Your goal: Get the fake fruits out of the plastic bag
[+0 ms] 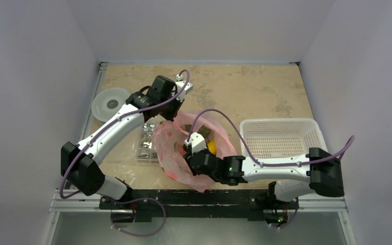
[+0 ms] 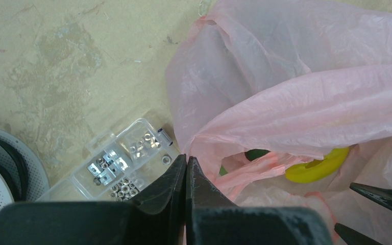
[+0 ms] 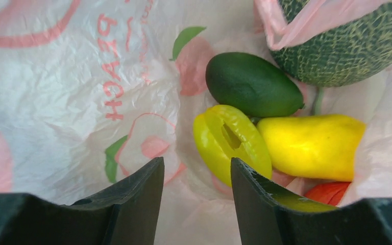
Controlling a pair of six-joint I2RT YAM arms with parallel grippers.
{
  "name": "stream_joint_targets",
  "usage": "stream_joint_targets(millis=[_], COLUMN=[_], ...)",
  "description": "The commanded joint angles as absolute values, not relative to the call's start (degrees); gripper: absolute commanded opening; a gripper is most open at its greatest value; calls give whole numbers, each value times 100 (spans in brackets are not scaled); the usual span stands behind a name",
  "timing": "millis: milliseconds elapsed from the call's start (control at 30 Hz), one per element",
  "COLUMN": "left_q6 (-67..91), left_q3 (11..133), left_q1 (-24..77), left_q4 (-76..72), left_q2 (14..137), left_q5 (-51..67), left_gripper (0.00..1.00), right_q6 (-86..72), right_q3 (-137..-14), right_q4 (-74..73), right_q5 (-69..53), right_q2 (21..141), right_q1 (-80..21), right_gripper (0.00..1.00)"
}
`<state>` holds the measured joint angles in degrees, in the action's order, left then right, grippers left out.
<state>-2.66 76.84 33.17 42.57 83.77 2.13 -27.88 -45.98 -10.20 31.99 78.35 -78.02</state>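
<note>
The pink plastic bag (image 1: pixel 176 153) lies at mid-table with its mouth held up. My left gripper (image 2: pixel 186 159) is shut on the bag's far rim (image 2: pixel 204 140), pinching the thin plastic. My right gripper (image 3: pixel 197 161) is inside the bag and open, with only bag plastic between its fingers. Just ahead of its right finger lie the fake fruits: a yellow-green oval (image 3: pixel 232 140), a dark green oval (image 3: pixel 252 84) and a longer yellow piece (image 3: pixel 311 145). A netted green melon (image 3: pixel 347 46) and a red piece (image 3: pixel 329 193) lie beside them. In the left wrist view a yellow fruit (image 2: pixel 319 166) shows through the bag's mouth.
A white perforated basket (image 1: pixel 280 137) stands to the right of the bag. A clear box of small metal parts (image 1: pixel 147 140) lies against the bag's left side. A white round lid (image 1: pixel 109 103) sits at the far left.
</note>
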Motion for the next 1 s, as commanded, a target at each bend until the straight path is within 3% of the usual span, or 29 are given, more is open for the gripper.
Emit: stream_joint_targets(millis=[0,233,600,733,867,933,967], left_q6=[-324,-325,-255,-169,237,515,625], left_q3=[7786,7772,7824,7761,7782,7947,7973], left_q1=[3343,3372,3368,3367,3341,3174,3085], left_q4=[4234,4231,4265,4241,4404,4821,5010], left_q2=[8388,8383,8488,8327,8072,7972,7871], left_q5=[236,220,409,472,171,392,547], left_gripper=[0,0,3,44,68,97,100], right_q6=[-2354,-2086,-2076,-1936,-1868,-1771,-1720], right_q3=[-4781,-5012,-4976,-4933,-5014,-4978,-4949], right_q4=[-1080,-1470,-1171,-773,-657,-520,-452], right_q5=[3537,4018,4138,4085,4371,4435,4469], right_q2=[7630,8243,9161,9344,9385,9325,9296], right_q1=[-7809,-7805,-7987,-7986,-7986,-7983,-7985], right_gripper=[51,54,95,99,99,99,99])
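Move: The yellow-green pepper in the open bag lies about 4 cm ahead of your right gripper, 3 cm to its right and 7 cm below. Level with the pepper, the yellow fruit is 3 cm farther out and 5 cm right of it; the smooth avocado is 4 cm beyond it, 1 cm left. Your left gripper still pinches the bag's rim, with the pepper some 13 cm back, 11 cm right and 17 cm below, and the parts box 9 cm back, 10 cm left and 18 cm down. Sink the right gripper into the bag towards the yellow-green pepper, ending some 7 cm lower after a slight initial rise, while rolling its left side down about 20 degrees and spreading the half-open fingers wide to straddle the pepper. Late on, open the left gripper almost fully to let go of the bag's rim, keeping that hand nearly in place. ##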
